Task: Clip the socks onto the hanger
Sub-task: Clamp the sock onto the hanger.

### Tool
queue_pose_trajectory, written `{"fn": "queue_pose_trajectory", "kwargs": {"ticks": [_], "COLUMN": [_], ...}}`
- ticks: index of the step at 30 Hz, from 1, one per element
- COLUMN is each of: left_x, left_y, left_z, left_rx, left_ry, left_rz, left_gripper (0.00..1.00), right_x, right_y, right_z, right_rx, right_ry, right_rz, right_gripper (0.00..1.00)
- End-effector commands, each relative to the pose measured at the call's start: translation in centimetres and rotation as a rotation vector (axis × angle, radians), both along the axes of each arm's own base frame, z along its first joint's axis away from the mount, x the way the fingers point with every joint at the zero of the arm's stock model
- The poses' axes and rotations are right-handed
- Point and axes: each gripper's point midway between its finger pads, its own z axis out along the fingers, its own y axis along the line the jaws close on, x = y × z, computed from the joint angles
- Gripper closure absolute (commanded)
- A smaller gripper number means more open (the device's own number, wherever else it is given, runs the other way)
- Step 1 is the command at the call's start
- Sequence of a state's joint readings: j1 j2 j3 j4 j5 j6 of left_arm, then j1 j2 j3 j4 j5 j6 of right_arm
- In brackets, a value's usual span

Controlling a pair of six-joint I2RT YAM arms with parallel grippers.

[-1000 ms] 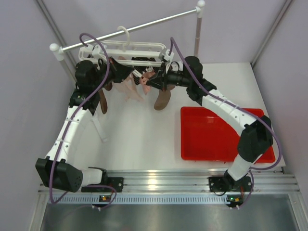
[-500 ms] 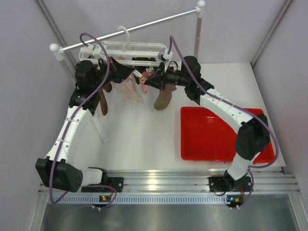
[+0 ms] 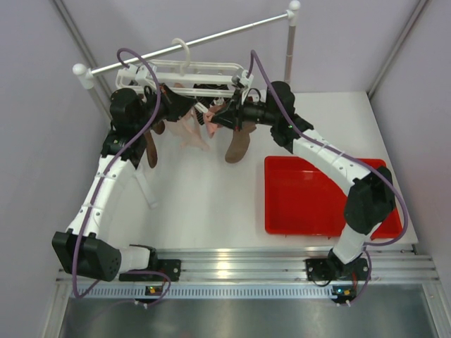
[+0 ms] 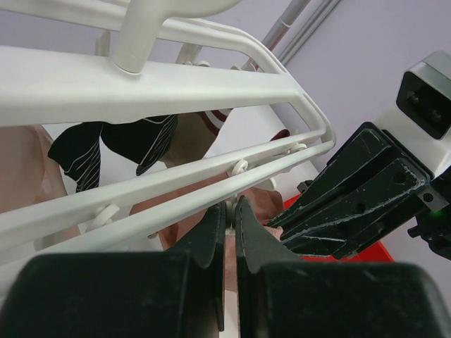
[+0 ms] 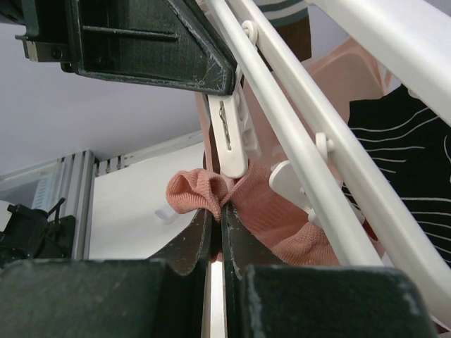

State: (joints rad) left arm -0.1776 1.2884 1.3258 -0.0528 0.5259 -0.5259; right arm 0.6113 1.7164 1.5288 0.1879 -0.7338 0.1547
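The white lattice hanger (image 3: 190, 74) hangs by its hook from the rail. Taupe-brown socks (image 3: 238, 144) with dark striped cuffs (image 4: 91, 148) and a pale pink sock (image 3: 192, 130) dangle from it. My left gripper (image 4: 230, 205) is shut on the top of a white clip (image 5: 229, 137) under the frame's bars. My right gripper (image 5: 217, 209) is shut on the bunched cuff of a pink sock (image 5: 204, 191), held right at that clip's lower end. In the top view both grippers (image 3: 201, 113) meet under the hanger's right half.
A red tray (image 3: 324, 197) lies on the table at the right. The long white rail (image 3: 211, 36) on poles spans the back. Purple walls close in both sides. The aluminium base rail (image 3: 239, 264) runs along the near edge.
The right arm has stayed almost still with the pink sock. Both grips are unchanged.
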Motion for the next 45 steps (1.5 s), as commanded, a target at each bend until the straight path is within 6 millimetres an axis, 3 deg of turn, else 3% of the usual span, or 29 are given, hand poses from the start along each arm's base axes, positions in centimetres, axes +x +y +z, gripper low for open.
{"fn": "queue_pose_trajectory", "kwargs": {"ticks": [1, 8, 21, 29, 35, 41, 42, 45], "left_x": [-0.3, -0.3, -0.3, -0.4, -0.3, -1.0, -1.1, -1.6], "left_y": [-0.4, -0.4, -0.2, -0.3, 0.0, 0.7, 0.9, 1.5], "left_z": [-1.9, -2.1, -2.2, -1.9, -1.5, 0.4, 0.7, 1.8], "left_rx": [0.010, 0.012, 0.018, 0.017, 0.015, -0.028, -0.038, -0.076], "left_ry": [0.065, 0.073, 0.079, 0.089, 0.079, 0.033, 0.026, -0.006], "left_rz": [-0.030, -0.025, -0.019, -0.025, -0.002, 0.011, 0.014, 0.015], "left_gripper": [1.00, 1.00, 1.00, 0.72, 0.57, 0.44, 0.38, 0.34], "right_x": [-1.6, -2.0, -3.2, -2.8, -2.3, -1.6, -1.6, -1.2], "right_y": [0.5, 0.4, 1.3, 1.2, 1.1, 0.9, 0.9, 0.7], "right_z": [5.4, 6.8, 7.3, 7.5, 7.3, 6.1, 6.0, 5.2], "right_rx": [0.095, 0.114, 0.128, 0.127, 0.118, 0.089, 0.085, 0.068], "right_ry": [-0.118, -0.136, -0.157, -0.173, -0.181, -0.173, -0.173, -0.170], "right_rz": [0.045, 0.054, 0.108, 0.099, 0.087, 0.076, 0.078, 0.071], "right_gripper": [1.00, 1.00, 1.00, 1.00, 1.00, 1.00, 1.00, 1.00]}}
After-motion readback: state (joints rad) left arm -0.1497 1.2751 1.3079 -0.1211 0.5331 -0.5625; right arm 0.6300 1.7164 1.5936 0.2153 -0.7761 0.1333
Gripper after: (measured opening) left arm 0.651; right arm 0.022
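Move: The hanger's clip is still squeezed open between the left fingertips, its middle about 1 cm to that hand's right and 1 cm below; the pink sock's held corner is some 5 cm right, 2 cm back and 4 cm lower. From the right hand, which holds that corner, the clip lies about 2 cm ahead, 4 cm left and 3 cm up. The striped black sock is roughly 8 cm ahead and 3 cm left of the right hand, about level in height. The pink sock's cuff, kept pinched in the right fingers, is lifted about 3.5 cm up into the clip's mouth, easing a little back on the way, and then held there with the fingers tipping up slightly. The left hand keeps the clip squeezed until the sock is mostly up, then opens wide and lets go of the clip, sinking nearly 2 cm and edging about 1 cm left at the end. ##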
